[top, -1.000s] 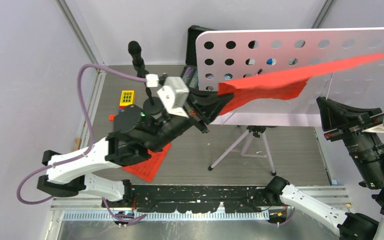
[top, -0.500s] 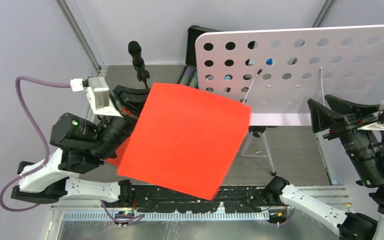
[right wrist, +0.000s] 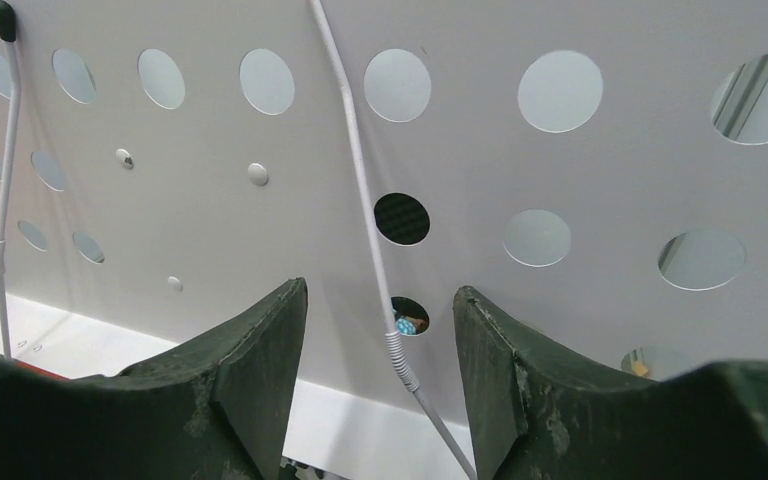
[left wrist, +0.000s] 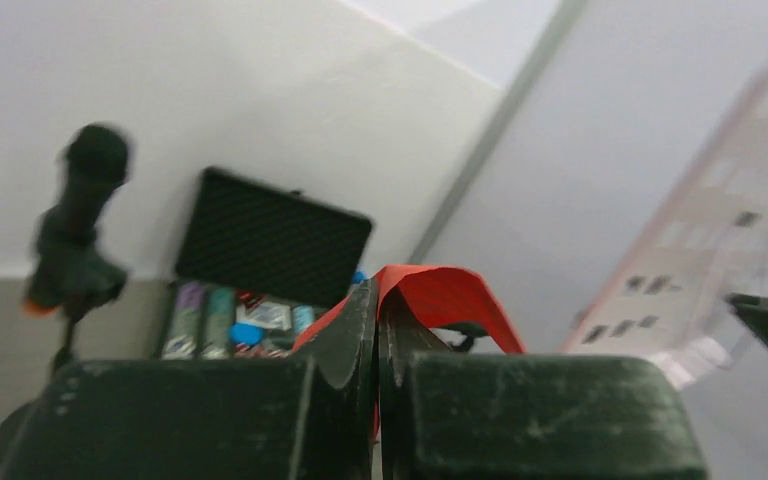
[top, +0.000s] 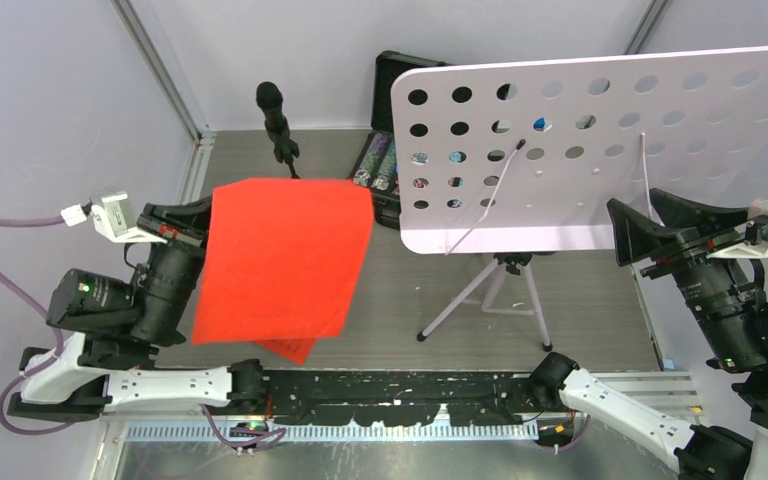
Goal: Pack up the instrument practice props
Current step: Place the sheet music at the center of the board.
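Observation:
My left gripper [top: 198, 222] is shut on the left edge of a red sheet-music page [top: 280, 260], which hangs spread out over the left floor. In the left wrist view the page [left wrist: 450, 295] curls up from between the closed jaws [left wrist: 378, 300]. A second red page [top: 292, 350] lies on the floor under it. The white hole-punched music rack [top: 600, 140] stands on silver tripod legs [top: 490, 290]. My right gripper [top: 632, 205] stands open just in front of the rack [right wrist: 460, 170], its fingers either side of a white page-holder wire [right wrist: 360, 180]. A black microphone [top: 273, 105] stands at the back left.
An open black case of poker chips [top: 385, 150] sits on the floor behind the rack, also visible in the left wrist view [left wrist: 270, 240]. Grey walls close in the left and back. The microphone's base is hidden behind the held page.
My left arm swung left, pulling the red page off the rack and away from it. The right gripper opened.

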{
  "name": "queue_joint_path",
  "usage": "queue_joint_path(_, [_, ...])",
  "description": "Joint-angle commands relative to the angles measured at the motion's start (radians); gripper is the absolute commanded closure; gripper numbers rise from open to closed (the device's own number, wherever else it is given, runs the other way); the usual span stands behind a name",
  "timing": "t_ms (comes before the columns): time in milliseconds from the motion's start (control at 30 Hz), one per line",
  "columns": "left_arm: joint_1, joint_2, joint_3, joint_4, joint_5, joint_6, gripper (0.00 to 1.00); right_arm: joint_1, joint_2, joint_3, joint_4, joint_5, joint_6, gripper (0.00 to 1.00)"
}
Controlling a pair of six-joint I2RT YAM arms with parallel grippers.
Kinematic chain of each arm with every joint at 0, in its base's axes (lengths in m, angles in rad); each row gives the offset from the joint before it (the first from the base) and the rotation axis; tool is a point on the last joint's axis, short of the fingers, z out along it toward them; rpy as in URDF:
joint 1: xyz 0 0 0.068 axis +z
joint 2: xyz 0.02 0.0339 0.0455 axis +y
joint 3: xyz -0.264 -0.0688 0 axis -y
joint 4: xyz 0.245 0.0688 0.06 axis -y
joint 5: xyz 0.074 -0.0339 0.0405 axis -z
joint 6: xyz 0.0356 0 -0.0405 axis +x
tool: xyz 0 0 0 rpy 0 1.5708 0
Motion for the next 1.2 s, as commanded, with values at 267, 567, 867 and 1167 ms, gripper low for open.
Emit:
queue_joint_path(267, [-0.005, -0.397, -0.429, -0.553, -0.802, -0.896, 1.00, -0.002, 0.004, -0.036, 0.041, -0.006, 0.022, 0.39])
queue_joint_path(567, [-0.003, -0.536, -0.738, -0.057, -0.869, -0.531, 1.00, -0.002, 0.008, -0.054, 0.040, -0.007, 0.037, 0.39])
queue_joint_path(867, [-0.004, -0.306, -0.570, -0.244, -0.866, -0.405, 1.00, -0.002, 0.016, -0.084, 0.056, -0.020, 0.047, 0.35])
queue_joint_path(1167, [-0.003, -0.098, -0.357, -0.692, -0.848, -0.728, 1.00, -0.002, 0.000, -0.049, 0.035, -0.097, 0.030, 0.11])
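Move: The other red sheet of music, already lying on the table, is the place the held sheet goes to: about 8 cm ahead of the left hand, 6 cm to its left and some 53 cm below. At table height too, the yellow block is roughly 18 cm ahead and 8 cm right, the orange block about 27 cm ahead and 16 cm left. From the right hand the lying sheet is some 68 cm left, 9 cm ahead and 52 cm below; the stand's right clip rod is about 4 cm ahead, level sideways, 3 cm up. The red sheet, still pinched by one edge in the shut left fingers, is swung left about 10 cm and dropped fast some 26 cm over the lying sheet, creeping slightly forward as the hand turns counter-clockwise and tips down to near level; then the left hand rises about 5 cm and eases back right. Around the stand's clip rod the right hand drifts left a couple of centimetres and down slightly, its fingers opening wider. ##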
